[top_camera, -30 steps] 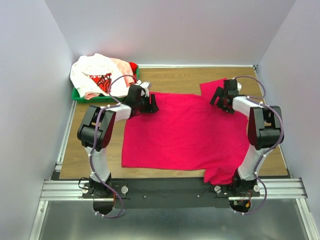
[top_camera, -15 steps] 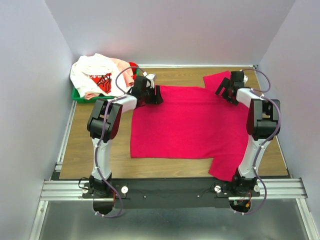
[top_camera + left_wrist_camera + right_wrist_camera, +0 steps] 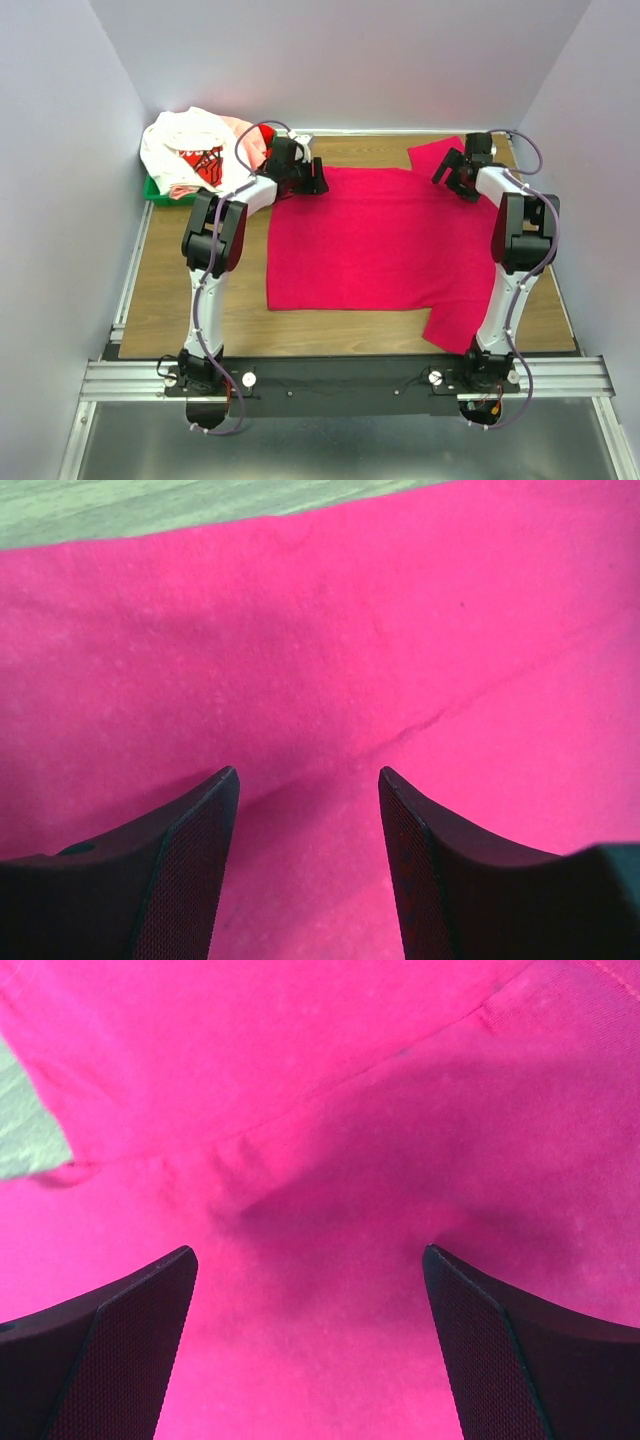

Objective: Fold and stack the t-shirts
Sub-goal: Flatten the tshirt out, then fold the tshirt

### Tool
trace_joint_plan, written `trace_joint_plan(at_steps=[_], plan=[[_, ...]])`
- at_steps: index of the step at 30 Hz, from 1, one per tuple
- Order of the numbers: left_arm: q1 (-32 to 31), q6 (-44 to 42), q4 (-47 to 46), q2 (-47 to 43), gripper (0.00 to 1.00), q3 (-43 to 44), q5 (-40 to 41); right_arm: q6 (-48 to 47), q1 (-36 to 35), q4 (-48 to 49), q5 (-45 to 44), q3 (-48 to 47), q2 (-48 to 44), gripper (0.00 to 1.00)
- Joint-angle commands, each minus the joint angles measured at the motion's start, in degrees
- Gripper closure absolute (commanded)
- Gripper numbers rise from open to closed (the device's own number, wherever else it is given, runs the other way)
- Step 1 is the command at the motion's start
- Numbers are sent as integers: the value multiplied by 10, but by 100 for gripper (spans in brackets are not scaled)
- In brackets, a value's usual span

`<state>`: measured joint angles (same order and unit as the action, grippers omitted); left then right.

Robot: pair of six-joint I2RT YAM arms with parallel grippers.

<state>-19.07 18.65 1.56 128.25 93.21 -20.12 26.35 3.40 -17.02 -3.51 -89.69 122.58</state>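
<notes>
A plain magenta-red t-shirt (image 3: 390, 250) lies spread flat on the wooden table, one sleeve at the far right (image 3: 433, 155) and one at the near right (image 3: 460, 325). My left gripper (image 3: 317, 183) is open over its far left corner; in the left wrist view (image 3: 308, 772) the cloth (image 3: 400, 630) lies flat between the parted fingers. My right gripper (image 3: 451, 180) is open over the far right shoulder, wide apart above the cloth (image 3: 330, 1090) in the right wrist view (image 3: 310, 1250). The white t-shirt with a red graphic (image 3: 190, 150), the pale pink one (image 3: 243, 130) and a red one (image 3: 266, 134) lie piled at the far left.
The pile sits in a green tray (image 3: 158, 190) at the far left corner. Grey walls close in the table at the back and on both sides. A metal rail (image 3: 340, 375) runs along the near edge by the arm bases.
Both grippers moved toward the far edge and the magenta-red t-shirt slid that way with them. The shirt now lies flatter and farther from the arm bases.
</notes>
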Motion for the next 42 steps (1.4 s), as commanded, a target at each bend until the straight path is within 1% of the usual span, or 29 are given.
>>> trace_joint_plan(at_steps=[1, 2, 5, 7, 8, 12, 15, 16, 23, 26, 36, 42], plan=[[-4, -4, 15, -58, 34, -28, 25, -19, 3, -24, 25, 21, -51, 0], [-6, -5, 6, -81, 34, -56, 39, -21, 3, -24, 26, 31, -74, 0], [-11, -10, -9, -120, 34, -101, 59, -21, 3, -23, 29, 81, -120, 0], [-13, -10, -13, -135, 35, -144, 65, -22, 1, -22, 32, 104, -137, 0], [-13, -11, -31, -143, 37, -157, 65, -22, 1, -21, 32, 129, -145, 0], [-14, -6, -57, -154, 37, -227, 68, -23, -3, -10, 32, 186, -175, 0], [-14, -6, -67, -151, 37, -244, 68, -20, -2, 1, 32, 216, -183, 0], [-14, -10, -69, -149, 37, -245, 68, -19, -3, 6, 48, 221, -183, 0], [-9, -12, -73, -112, 37, -218, 38, 4, -3, 12, 54, 220, -138, 0], [-5, -14, -56, -92, 37, -176, 32, 8, -3, 12, 54, 211, -115, 0], [31, -5, -39, -21, 37, -94, -23, 25, -3, 11, 67, 163, -68, 0], [34, -19, 11, 26, 37, -1, -27, 29, -3, 10, 76, 136, -37, 0]])
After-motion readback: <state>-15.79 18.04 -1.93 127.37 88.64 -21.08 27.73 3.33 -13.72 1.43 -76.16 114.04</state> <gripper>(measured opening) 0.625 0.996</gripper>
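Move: The flat t-shirt is spread right under both my open grippers, only about a centimetre below them. Its middle lies roughly 17 cm back and 20 cm right of my left hand, and some 20 cm back and 18 cm left of my right. From my left hand the green bin is about 32 cm left and 5 cm ahead. From my right hand the far right sleeve is about 4 cm ahead and 3 cm left. I lift both open grippers off the far part of the t-shirt and bring them back towards me, my left about 8 cm and my right about 10 cm, then set the fingertips down on the cloth again. Pressing on it, I push forward along the table, the left quicker and almost back to its old reach, the right only half of its way. The fingers stay open. ##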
